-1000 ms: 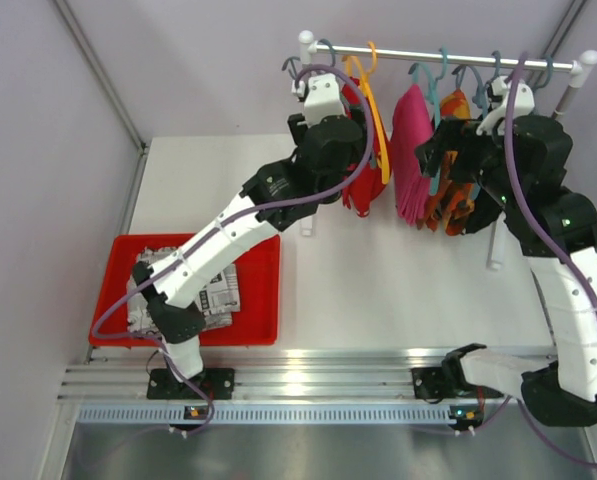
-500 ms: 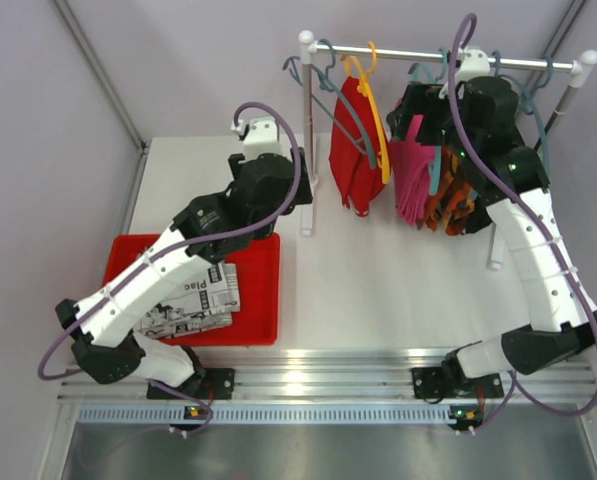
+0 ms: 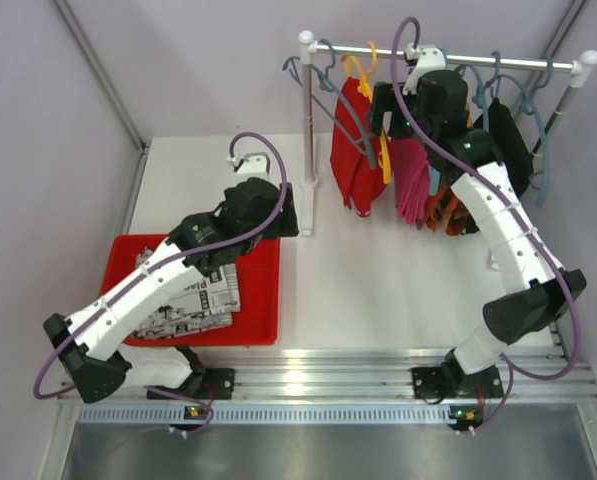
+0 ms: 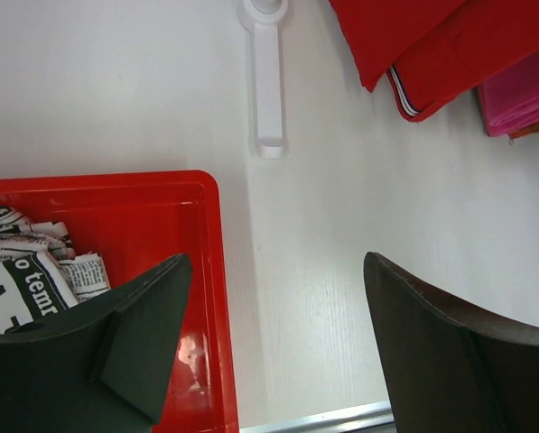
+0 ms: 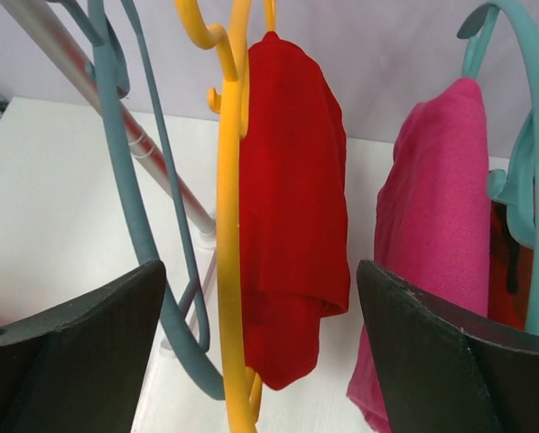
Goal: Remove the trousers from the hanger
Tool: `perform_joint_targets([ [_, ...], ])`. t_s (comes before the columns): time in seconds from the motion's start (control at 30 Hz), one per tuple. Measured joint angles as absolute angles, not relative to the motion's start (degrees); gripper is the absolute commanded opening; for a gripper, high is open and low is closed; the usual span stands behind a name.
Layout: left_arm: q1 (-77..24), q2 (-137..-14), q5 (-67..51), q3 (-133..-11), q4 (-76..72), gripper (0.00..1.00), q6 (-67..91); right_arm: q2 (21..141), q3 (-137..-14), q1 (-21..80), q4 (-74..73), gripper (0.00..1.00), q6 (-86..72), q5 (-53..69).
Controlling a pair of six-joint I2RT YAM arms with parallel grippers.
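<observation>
Red trousers [image 3: 353, 165] hang over a yellow hanger [image 3: 378, 130] on the rail [image 3: 398, 53]. To their right hang pink trousers [image 3: 413, 180], orange camouflage trousers [image 3: 446, 212] and black trousers [image 3: 508, 140]. Black-and-white patterned trousers [image 3: 193, 300] lie in the red tray [image 3: 263, 300]. My right gripper [image 3: 381, 120] is open, up at the rail. In its wrist view the gripper [image 5: 260, 266] frames the yellow hanger [image 5: 231, 225] and red trousers [image 5: 292, 207], with the pink trousers [image 5: 432, 234] just right. My left gripper [image 3: 286, 215] [image 4: 276, 262] is open and empty above the tray's corner [image 4: 206, 234].
Empty blue-grey hangers [image 3: 313, 70] [image 5: 138, 207] hang at the rail's left end. The rack's left post [image 3: 306, 130] and its white foot [image 4: 267, 81] stand between my left gripper and the garments. A grey wall rises behind the rack.
My left arm has pulled back from the red trousers, down and left toward the tray. My right arm has swung left along the rail, from the orange and black trousers to the red ones.
</observation>
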State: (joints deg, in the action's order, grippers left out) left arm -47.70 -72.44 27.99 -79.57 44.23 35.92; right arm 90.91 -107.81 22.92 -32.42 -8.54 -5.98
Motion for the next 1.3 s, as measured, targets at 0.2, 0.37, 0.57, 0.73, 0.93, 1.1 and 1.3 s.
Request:
perform_joint_targets([
  [0.2,-47.44,-71.66,26.24,-79.48,44.03,0.83,35.90,92.20,-107.07,23.11,-29.98,0.81,-7.40,-7.33],
  [0.37,-47.31,-71.64,24.95,-78.08,43.86,0.83,35.94,91.33,-101.47,23.27,-23.05,0.74,-6.59,-7.70],
  [0.57,-47.29,-71.61,23.81,-77.45,43.81,0.83,36.07,90.94,-96.31,23.38,-19.20,0.69,-6.57,-7.81],
  [0.73,-47.24,-71.31,23.79,-77.01,43.72,0.84,36.07,90.94,-96.38,23.64,-17.43,0.69,-6.35,-7.88],
  [0.93,-47.18,-70.24,23.79,-75.44,43.79,0.84,36.14,90.91,-95.26,24.67,-15.42,0.65,-5.30,-8.84],
  [1.1,-47.13,-69.73,23.81,-75.24,43.75,0.84,36.16,90.91,-94.80,26.35,-15.75,0.53,-4.14,-11.49],
  [1.3,-46.98,-68.55,23.83,-74.26,43.81,0.84,36.42,90.91,-94.80,27.11,-15.77,0.43,-4.01,-13.58],
])
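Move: The yellow hanger's long front arm is about 4 cm ahead of my right hand, 2 cm to the left and 3 cm below. The empty grey hanger slants beside it, 3 cm ahead, 5 cm left and 3 cm below; the red trousers hang 9 cm ahead, 2 cm left, and the pink trousers 8 cm ahead, 6 cm right, both some 6 cm lower. From my left hand, the yellow hanger is roughly 15 cm ahead, 15 cm right and 9 cm up. With my right hand I edge forward about 2 cm, sink some 3.5 cm along the front of the yellow hanger and then ease about 2 cm left to bring its arm between the pads. Meanwhile the wide-open fingers close to about half around that arm, a gap still showing on both sides, while the fingertips tilt up some 5 degrees. ##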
